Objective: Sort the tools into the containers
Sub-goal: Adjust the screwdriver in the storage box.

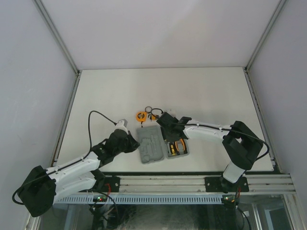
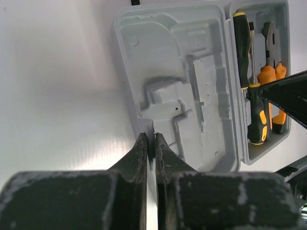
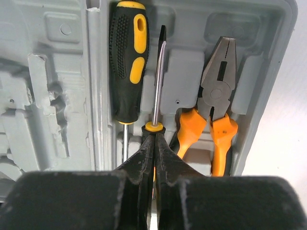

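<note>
The grey case lies open near the table's front, and its left half holds nothing. My left gripper is shut on that half's left rim. The right half holds two black-and-yellow screwdrivers, head to tail, and the orange-handled pliers. One screwdriver lies on the left. The other's shaft runs away from my right gripper, which is shut with its tips at that screwdriver's yellow collar, over the handle. The orange tape measure, black ring and hex key set lie on the table behind the case.
White table with walls on three sides and a metal rail along the front. A black cable loops over the left arm. The right arm reaches across from the right, over the case's right half.
</note>
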### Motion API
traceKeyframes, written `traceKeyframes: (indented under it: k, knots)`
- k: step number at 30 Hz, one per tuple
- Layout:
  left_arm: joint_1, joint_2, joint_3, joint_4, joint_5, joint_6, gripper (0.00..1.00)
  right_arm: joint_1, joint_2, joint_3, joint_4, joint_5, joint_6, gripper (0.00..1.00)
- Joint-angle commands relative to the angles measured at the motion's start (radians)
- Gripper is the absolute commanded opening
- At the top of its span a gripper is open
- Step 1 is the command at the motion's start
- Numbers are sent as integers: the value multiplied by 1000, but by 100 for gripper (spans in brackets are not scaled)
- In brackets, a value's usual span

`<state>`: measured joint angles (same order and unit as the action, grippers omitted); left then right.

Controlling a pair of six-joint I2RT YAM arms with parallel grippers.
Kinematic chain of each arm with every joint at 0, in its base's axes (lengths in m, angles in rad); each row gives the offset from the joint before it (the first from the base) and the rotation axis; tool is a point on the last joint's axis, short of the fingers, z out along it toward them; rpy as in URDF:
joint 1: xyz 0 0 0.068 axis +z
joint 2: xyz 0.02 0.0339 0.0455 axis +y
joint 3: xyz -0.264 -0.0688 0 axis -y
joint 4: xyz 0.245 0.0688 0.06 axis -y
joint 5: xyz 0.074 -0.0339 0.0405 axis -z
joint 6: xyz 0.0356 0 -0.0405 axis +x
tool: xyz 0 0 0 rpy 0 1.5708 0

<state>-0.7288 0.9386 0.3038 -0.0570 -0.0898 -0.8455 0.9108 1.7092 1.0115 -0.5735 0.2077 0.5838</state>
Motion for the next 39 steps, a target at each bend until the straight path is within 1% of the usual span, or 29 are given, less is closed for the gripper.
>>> traceKeyframes:
  k: [1, 4, 7, 11, 16, 22, 31, 35, 39]
  knots:
    - [-48, -2, 44, 64, 108, -27, 0, 33, 420, -281, 217, -243, 99, 0]
    - [-50, 20, 45, 74, 114, -24, 0, 56, 421, -288, 215, -250, 124, 0]
    - [-50, 21, 43, 74, 112, -21, 0, 68, 333, -309, 192, -225, 152, 0]
    - [-50, 4, 41, 50, 101, -9, 0, 96, 200, -321, 97, -170, 184, 0]
    - [-51, -36, 33, 8, 97, 5, 0, 133, 55, -322, 41, -148, 230, 0]
    - [-50, -114, 10, -50, 84, 7, 0, 149, -50, -293, 25, -92, 249, 0]
    - [-50, -120, 18, -76, 78, 15, 0, 143, -205, -170, -75, 4, 196, 22]
    - [-50, -126, 23, -89, 70, 19, 0, 146, -291, -142, -110, 47, 176, 29]
    - [-50, -122, 27, -96, 62, 22, 0, 146, -390, -130, -127, 101, 159, 33]
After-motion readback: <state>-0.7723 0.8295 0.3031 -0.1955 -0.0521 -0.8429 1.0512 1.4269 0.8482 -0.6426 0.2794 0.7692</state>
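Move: The right hand's shut fingertips are already on the collar of the middle screwdriver in the storage box, its middle under them and about 1 cm down. The second screwdriver lies 1 cm ahead and 2 cm left, the pliers 1 cm ahead and 4 cm right. The left hand already grips the empty lid's left rim: the lid's middle is about 6 cm right and level in reach, the screwdriver some 15 cm right and 2 cm ahead. The right hand, fingers still shut on the screwdriver, pushes forward and left about 2 cm, tilting as it goes, then comes free and draws back some 7 cm and to the right, rising nearly 3 cm while its fingers open to about a third. The left hand keeps its pinch on the lid's rim throughout, first giving about a centimetre forward and left, then dragging the rim back some 3 cm towards the base. ##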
